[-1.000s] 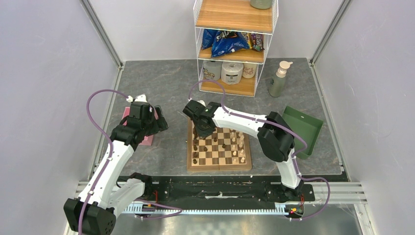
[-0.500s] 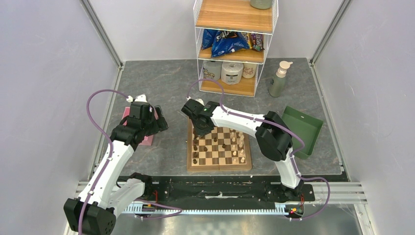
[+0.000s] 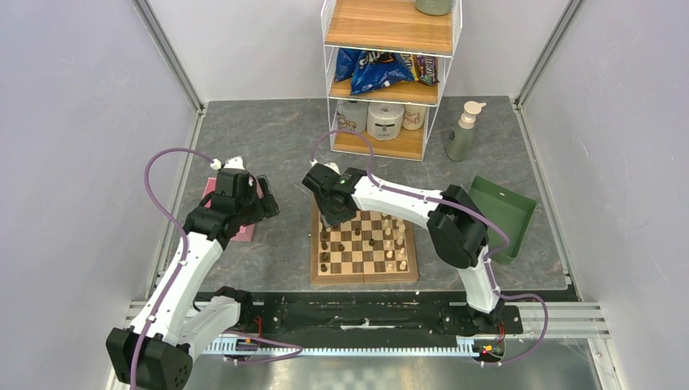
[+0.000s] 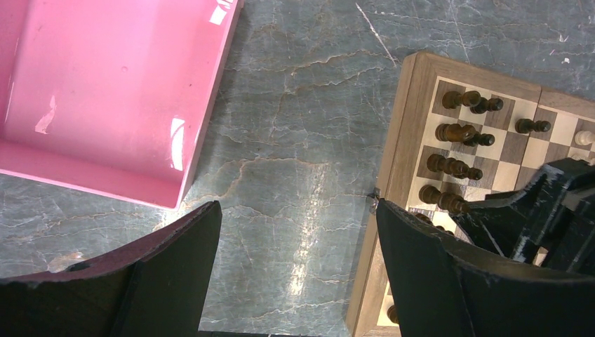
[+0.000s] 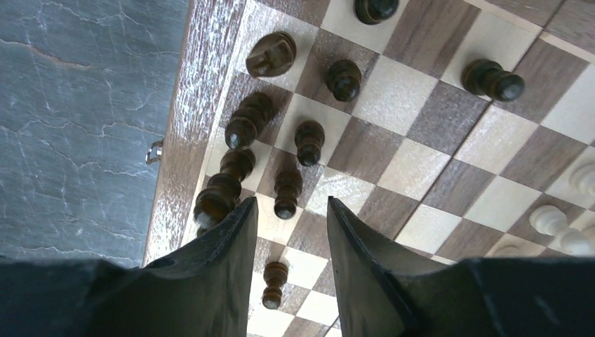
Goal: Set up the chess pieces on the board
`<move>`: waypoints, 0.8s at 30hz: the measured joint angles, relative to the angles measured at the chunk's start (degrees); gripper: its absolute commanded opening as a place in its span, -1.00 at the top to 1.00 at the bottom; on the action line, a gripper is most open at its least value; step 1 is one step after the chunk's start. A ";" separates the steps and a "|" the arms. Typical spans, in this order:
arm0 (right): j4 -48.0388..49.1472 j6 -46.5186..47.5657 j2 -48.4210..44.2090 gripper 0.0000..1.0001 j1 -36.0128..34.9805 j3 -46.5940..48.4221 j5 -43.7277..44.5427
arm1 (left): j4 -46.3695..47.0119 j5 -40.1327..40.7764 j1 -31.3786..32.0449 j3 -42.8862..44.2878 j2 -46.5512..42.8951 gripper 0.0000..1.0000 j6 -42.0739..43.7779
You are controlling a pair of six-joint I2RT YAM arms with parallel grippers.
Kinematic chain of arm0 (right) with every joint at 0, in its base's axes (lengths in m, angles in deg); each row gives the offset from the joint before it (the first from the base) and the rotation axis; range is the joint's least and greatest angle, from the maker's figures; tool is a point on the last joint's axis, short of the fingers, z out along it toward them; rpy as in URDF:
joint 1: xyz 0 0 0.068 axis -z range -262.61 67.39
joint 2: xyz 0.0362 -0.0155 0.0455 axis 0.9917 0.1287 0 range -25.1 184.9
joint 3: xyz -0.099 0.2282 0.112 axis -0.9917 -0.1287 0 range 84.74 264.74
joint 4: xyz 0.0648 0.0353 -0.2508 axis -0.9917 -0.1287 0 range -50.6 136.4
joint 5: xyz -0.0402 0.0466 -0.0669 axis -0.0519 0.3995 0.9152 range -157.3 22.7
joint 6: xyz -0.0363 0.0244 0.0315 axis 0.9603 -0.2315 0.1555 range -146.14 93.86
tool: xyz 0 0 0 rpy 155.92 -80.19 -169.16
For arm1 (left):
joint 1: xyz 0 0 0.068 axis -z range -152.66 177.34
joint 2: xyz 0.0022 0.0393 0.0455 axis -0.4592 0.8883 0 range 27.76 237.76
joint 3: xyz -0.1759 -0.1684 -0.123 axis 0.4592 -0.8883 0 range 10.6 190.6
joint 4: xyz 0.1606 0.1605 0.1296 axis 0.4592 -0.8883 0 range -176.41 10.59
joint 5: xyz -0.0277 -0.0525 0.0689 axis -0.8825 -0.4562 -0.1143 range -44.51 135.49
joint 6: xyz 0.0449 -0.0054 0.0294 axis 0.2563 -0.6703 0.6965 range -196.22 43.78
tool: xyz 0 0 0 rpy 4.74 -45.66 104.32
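Observation:
The chessboard [image 3: 363, 279] lies on the grey table in front of the arms. Dark brown pieces [image 3: 325, 244] stand along its left side and pale cream pieces [image 3: 399, 244] along its right. My right gripper [image 3: 328, 218] hovers over the board's far-left corner. In the right wrist view it [image 5: 290, 205] is open, with nothing held. Dark pawns [image 5: 273, 284] stand below the gap and taller dark pieces [image 5: 247, 119] along the board edge [image 5: 189, 133]. My left gripper [image 3: 265, 200] is open and empty over bare table [image 4: 298, 217], left of the board [image 4: 396, 161].
A pink tray [image 3: 233, 218] lies under the left arm and shows in the left wrist view [image 4: 105, 91]. A green tray [image 3: 505, 213] sits right of the board. A wire shelf [image 3: 388, 73] with snack bags and paper rolls and a soap bottle [image 3: 462, 132] stand at the back.
My right gripper has shifted slightly left and back over the board's far-left corner. The left arm has not moved.

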 measured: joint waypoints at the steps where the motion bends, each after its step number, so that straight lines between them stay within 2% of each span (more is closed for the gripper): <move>1: 0.09 0.02 -0.57 0.01 0.00 -0.39 0.24 | 0.00 0.02 0.00 0.00 0.00 -0.76 0.00; 12: 0.33 0.26 -7.87 -0.01 3.08 -3.63 4.50 | 0.00 -0.04 0.00 0.00 0.02 -0.76 0.00; 18: 0.44 0.76 -4.26 -0.01 8.55 -1.33 4.24 | 0.00 -0.04 0.00 0.00 0.00 -0.76 0.00; 24: 0.72 1.49 -0.44 0.01 10.73 0.85 3.82 | 0.00 -0.04 0.00 0.00 0.00 -0.76 0.00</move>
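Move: The lone black pawn I go for stands on the far row, about 9 cm ahead of my right hand, 6 cm to its right and 1 cm lower. The pawn I have just let go is still right between my opened fingers; the next black pawn is some 3 cm ahead, and the far-row pawn of that same file about 9 cm straight ahead. From my left hand the lone pawn lies roughly 8 cm ahead, 23 cm right and 10 cm below. I lift my right hand about 4 cm straight off the placed pawn, fingers already open and staying half open, then swing it forward and to the right over the board, about 8 cm out and 6 cm across. On the way I turn it some 10 degrees clockwise and sink about 3 cm again, slowing just short of the lone black pawn, not yet gripping. ##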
